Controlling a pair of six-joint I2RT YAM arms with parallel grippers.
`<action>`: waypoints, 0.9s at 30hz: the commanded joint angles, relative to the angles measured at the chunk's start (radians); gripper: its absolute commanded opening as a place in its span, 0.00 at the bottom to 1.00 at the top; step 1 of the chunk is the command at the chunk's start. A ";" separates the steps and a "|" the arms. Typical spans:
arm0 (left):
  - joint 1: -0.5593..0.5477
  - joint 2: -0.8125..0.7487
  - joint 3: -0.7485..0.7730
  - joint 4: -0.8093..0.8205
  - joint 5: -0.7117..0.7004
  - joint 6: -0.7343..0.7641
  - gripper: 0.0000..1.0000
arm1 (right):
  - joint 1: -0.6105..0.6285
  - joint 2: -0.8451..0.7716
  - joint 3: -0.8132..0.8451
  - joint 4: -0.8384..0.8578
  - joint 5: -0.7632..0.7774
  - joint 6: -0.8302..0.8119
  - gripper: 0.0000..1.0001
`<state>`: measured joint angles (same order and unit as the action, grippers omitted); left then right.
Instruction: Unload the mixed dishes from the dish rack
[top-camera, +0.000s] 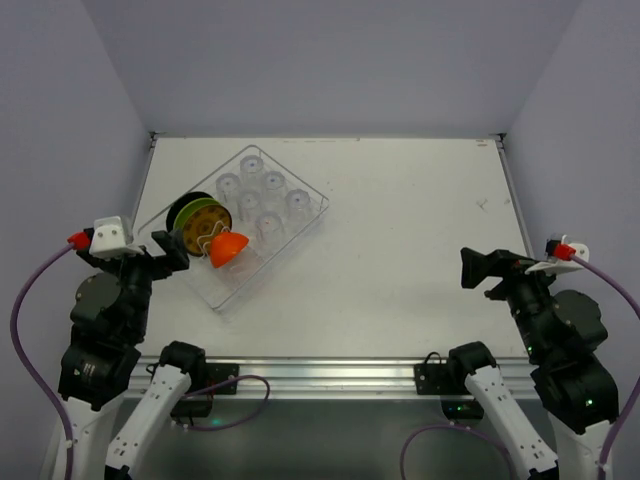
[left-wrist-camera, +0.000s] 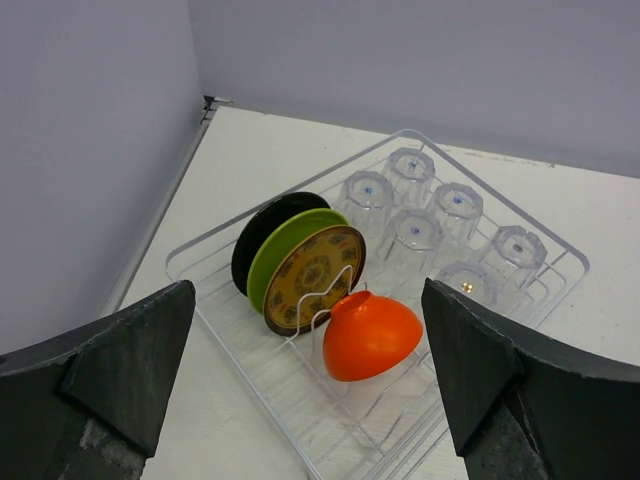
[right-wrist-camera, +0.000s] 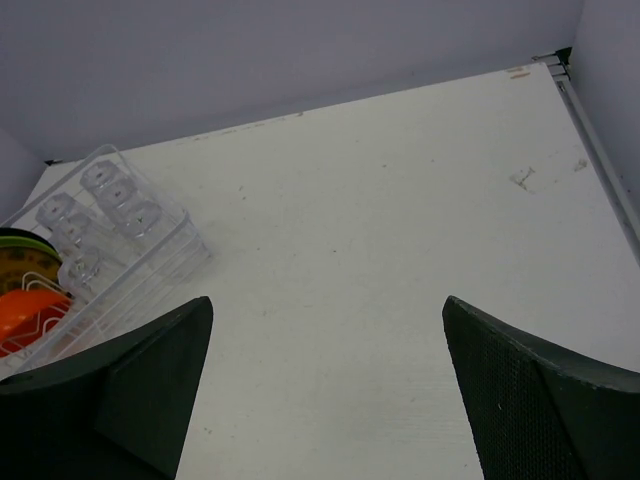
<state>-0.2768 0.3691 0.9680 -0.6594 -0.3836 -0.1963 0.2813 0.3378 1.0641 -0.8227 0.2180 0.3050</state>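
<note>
The dish rack (top-camera: 236, 287) is a clear wire basket lying askew on the left half of the table. Several clear cups (top-camera: 262, 196) stand upside down in its far part. A black plate (left-wrist-camera: 258, 237), a lime-green plate (left-wrist-camera: 284, 250) and a brown-and-yellow patterned plate (left-wrist-camera: 316, 278) stand on edge in the prongs. An orange bowl (left-wrist-camera: 372, 336) leans tipped against them. My left gripper (top-camera: 174, 250) hovers open at the rack's near-left side, facing the plates and bowl. My right gripper (top-camera: 468, 270) is open over bare table on the right, far from the rack.
Grey walls close the table at the back and both sides. A raised metal edge (top-camera: 510, 190) runs along the right side. In the right wrist view the rack's corner (right-wrist-camera: 186, 238) sits far left, with white tabletop (right-wrist-camera: 400, 220) ahead.
</note>
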 joint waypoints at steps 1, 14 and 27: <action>-0.007 0.027 0.005 0.044 -0.087 0.037 1.00 | -0.001 0.010 -0.006 0.042 -0.015 0.014 0.99; -0.009 0.241 -0.028 0.199 -0.126 0.037 1.00 | -0.002 0.063 -0.177 0.357 -0.382 0.181 0.99; -0.007 0.749 0.254 0.021 0.035 0.302 0.94 | -0.002 0.239 -0.226 0.488 -0.683 0.128 0.99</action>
<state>-0.2817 1.0863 1.1454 -0.5961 -0.3668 0.0040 0.2810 0.5652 0.8562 -0.4149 -0.3305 0.4625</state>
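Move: The three upright plates in the rack (black, green, gold) stand almost straight ahead of the left hand, about 16 cm out and some 26 cm below it. The orange bowl is roughly 6 cm to the right of them and 5 cm nearer; the closest glass stands about 10 cm to the right of the plates and 3 cm beyond. From the right hand the plates are roughly 53 cm to the left, 19 cm ahead and 26 cm below. The plates are approached from above by the left hand, which reaches forward about 14 cm while sinking some 8 and easing right, its fingers tipping down toward the rack, its left side rising, and staying open. The empty right hand meanwhile swings about 12 cm left and slightly forward over the bare table towards the rack, turning counter-clockwise, also still open. ##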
